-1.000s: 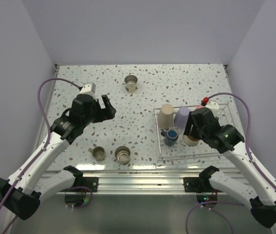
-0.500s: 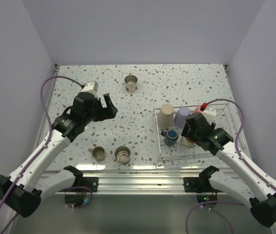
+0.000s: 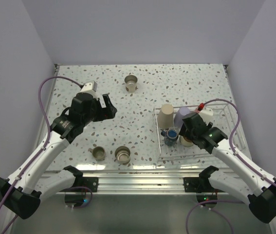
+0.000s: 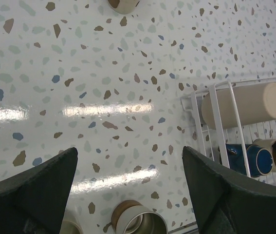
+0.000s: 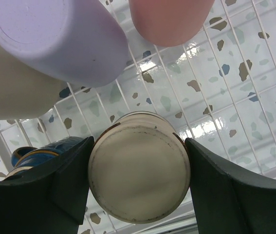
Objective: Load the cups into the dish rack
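The wire dish rack stands at the right. In it lie a beige tumbler, a lavender one and a dark blue-black mug. The right wrist view adds a coral-red tumbler. My right gripper is shut on a short cream cup, held bottom-up over the rack floor next to the mug. My left gripper hangs open and empty above the bare table. Two steel cups stand near the front edge and one stands at the back.
Grey walls close in the table at the back and both sides. A metal rail runs along the near edge. In the left wrist view the rack's white corner is at the right, and a steel cup sits just below the open fingers.
My right arm has come down with the cream cup, settling beside the mug in the rack. The left gripper has barely shifted.
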Tool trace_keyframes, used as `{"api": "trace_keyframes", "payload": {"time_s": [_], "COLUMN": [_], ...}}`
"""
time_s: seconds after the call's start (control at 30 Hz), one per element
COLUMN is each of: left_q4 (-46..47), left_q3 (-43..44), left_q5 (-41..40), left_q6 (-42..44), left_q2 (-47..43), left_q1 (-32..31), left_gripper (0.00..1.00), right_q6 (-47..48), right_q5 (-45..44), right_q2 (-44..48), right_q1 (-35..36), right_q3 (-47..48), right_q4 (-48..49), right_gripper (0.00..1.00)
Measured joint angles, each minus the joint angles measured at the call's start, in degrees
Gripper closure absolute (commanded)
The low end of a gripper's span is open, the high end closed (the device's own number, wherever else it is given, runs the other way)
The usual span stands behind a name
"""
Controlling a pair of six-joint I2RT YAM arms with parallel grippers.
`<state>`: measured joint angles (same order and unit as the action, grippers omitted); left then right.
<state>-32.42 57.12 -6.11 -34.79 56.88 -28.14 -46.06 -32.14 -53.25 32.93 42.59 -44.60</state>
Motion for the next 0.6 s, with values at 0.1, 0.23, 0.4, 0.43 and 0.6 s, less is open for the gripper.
{"api": "trace_keyframes", "payload": {"time_s": [0.1,0.23,0.4,0.43,0.6], "left_q4": [-0.1,-0.1,-0.2,-0.3,-1.6], "left_q3": [0.0,0.3,0.5,0.6,1.4], "left_q5": [0.0,0.0,0.0,0.0,0.0], "left_q6": [0.1,0.2,1.0,1.2,2.5], "left_q2": [0.0,0.0,0.1,0.2,1.2], "left_q1": [0.0,0.0,0.0,0.0,0.0], "left_gripper": [0.09,0.09,0.1,0.1,0.12], "right_q6": [0.0,0.0,0.1,0.2,0.3], "right_q5": [0.1,0.2,0.2,0.2,0.2], "right_q2": [0.0,0.0,0.0,0.0,0.2], "right_q1": [0.0,0.0,0.0,0.0,0.0], "right_q3": [0.0,0.0,0.0,0.0,0.4], "right_q4": [0.6,0.6,0.8,0.8,0.4], "right_gripper": [0.46,0.19,0.03,0.02,0.01]}}
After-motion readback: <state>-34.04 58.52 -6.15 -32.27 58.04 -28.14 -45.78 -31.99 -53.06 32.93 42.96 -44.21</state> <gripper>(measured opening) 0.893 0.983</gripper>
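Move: The right hand has the upturned silver cup between its fingers in the rack, the cup's middle only some 2 cm below the hand point. The blue mug stands about 8 cm to this hand's left and level with it; the purple cup about 11 cm ahead and 3 cm left; the red cup about 12 cm ahead and 6 cm right. From the left hand the silver cup lies some 37 cm right, 5 cm back and about 13 cm lower. The right hand stays in place over the rack and opens its fingers wide, letting go of the silver cup. ##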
